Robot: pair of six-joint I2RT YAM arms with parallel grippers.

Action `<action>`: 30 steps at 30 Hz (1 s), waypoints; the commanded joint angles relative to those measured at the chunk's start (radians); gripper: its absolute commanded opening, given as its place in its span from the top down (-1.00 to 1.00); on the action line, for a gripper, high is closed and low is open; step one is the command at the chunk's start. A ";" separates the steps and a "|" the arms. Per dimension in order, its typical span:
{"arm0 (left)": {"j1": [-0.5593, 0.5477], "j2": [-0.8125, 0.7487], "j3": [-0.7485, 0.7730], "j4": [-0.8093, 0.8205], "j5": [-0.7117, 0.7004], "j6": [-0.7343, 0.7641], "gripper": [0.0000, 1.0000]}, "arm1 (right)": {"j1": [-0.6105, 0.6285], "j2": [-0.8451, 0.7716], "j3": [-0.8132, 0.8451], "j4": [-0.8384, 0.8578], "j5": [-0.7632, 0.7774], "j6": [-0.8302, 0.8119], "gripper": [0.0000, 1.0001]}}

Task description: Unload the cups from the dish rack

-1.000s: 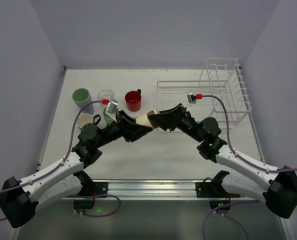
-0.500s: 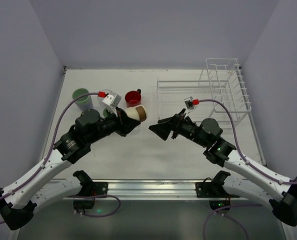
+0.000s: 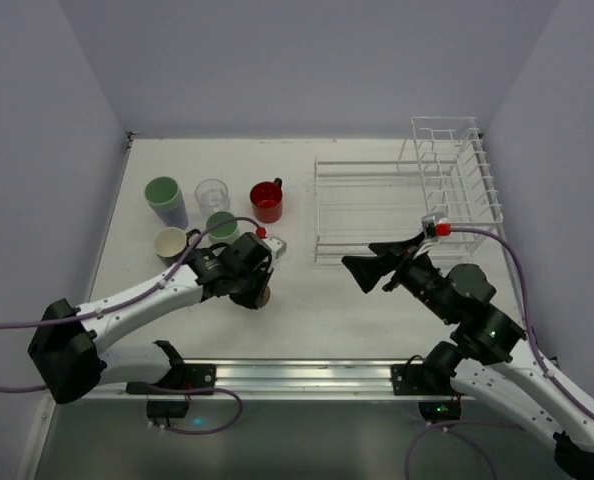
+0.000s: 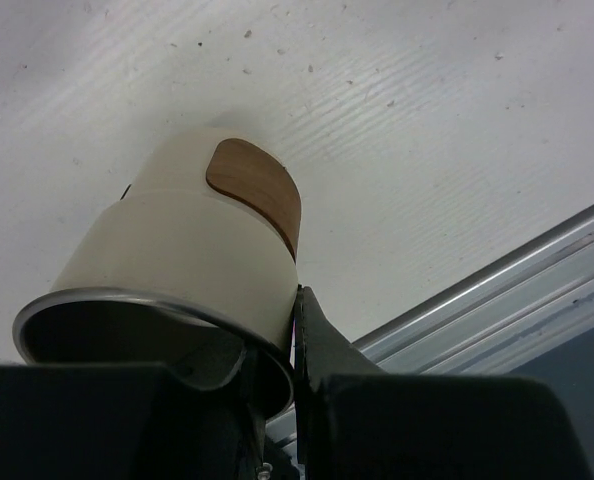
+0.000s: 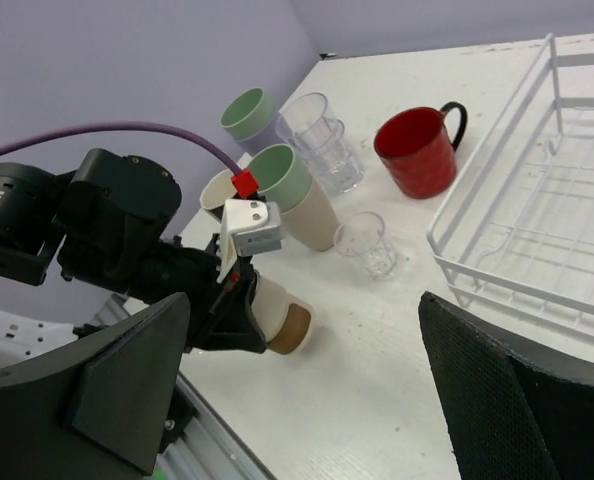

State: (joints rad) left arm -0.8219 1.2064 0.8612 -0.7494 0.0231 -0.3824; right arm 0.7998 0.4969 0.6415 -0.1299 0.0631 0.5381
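Note:
My left gripper (image 3: 258,286) is shut on the rim of a cream cup with a tan-brown base (image 4: 192,245), one finger inside and one outside. The cup (image 5: 277,315) is tilted, its base low over the table in front of the other cups; whether it touches I cannot tell. My right gripper (image 3: 363,270) stands wide open with nothing in it, near the front left corner of the white dish rack (image 3: 402,205). No cup shows in the rack. A red mug (image 3: 267,201), a clear glass (image 3: 212,193), a lavender tumbler (image 3: 164,200), a pale green cup (image 3: 222,226) and a black-handled mug (image 3: 172,243) stand at the left.
A small clear glass (image 5: 367,243) stands between the pale green cup (image 5: 295,198) and the rack's low basket (image 5: 537,210). The metal rail (image 3: 297,372) runs along the near table edge, in front of the held cup. Walls close in the left, back and right.
Both grippers met at the cup in the middle. The right gripper let go, opened wide and drew back right. The left gripper carried the cup down toward the table, nearer the front.

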 commanded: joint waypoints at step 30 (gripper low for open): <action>-0.088 0.207 0.340 -0.082 -0.239 0.086 -1.00 | 0.003 -0.116 0.000 -0.083 0.150 -0.017 -0.98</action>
State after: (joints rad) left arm -0.9054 1.4994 1.1114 -0.8062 -0.1577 -0.2962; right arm 0.7998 0.3962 0.5823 -0.2119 0.1703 0.5045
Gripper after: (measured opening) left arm 0.997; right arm 0.989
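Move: Just beneath the left hand, which still pinches the cream cup by its rim, the bare table spot for that cup is roughly 2 cm ahead, 2 cm left and 10 cm down. The clear glass stands about 14 cm ahead and 2 cm left, the green-topped stack 14 cm ahead and 11 cm left, the red mug some 24 cm ahead and 1 cm left. From the empty right hand the spot lies about 25 cm left, level with it and 30 cm below. Lowering the cream cup about 4 cm, the left hand eases slightly forward and right, its left side tilting up some 15 degrees, to bring the base to the table. Its fingers then spread wide, letting go of the rim, and it backs off upward about 4 cm, drifting forward and right. The right hand, empty and open, sinks 3 cm and draws right. ##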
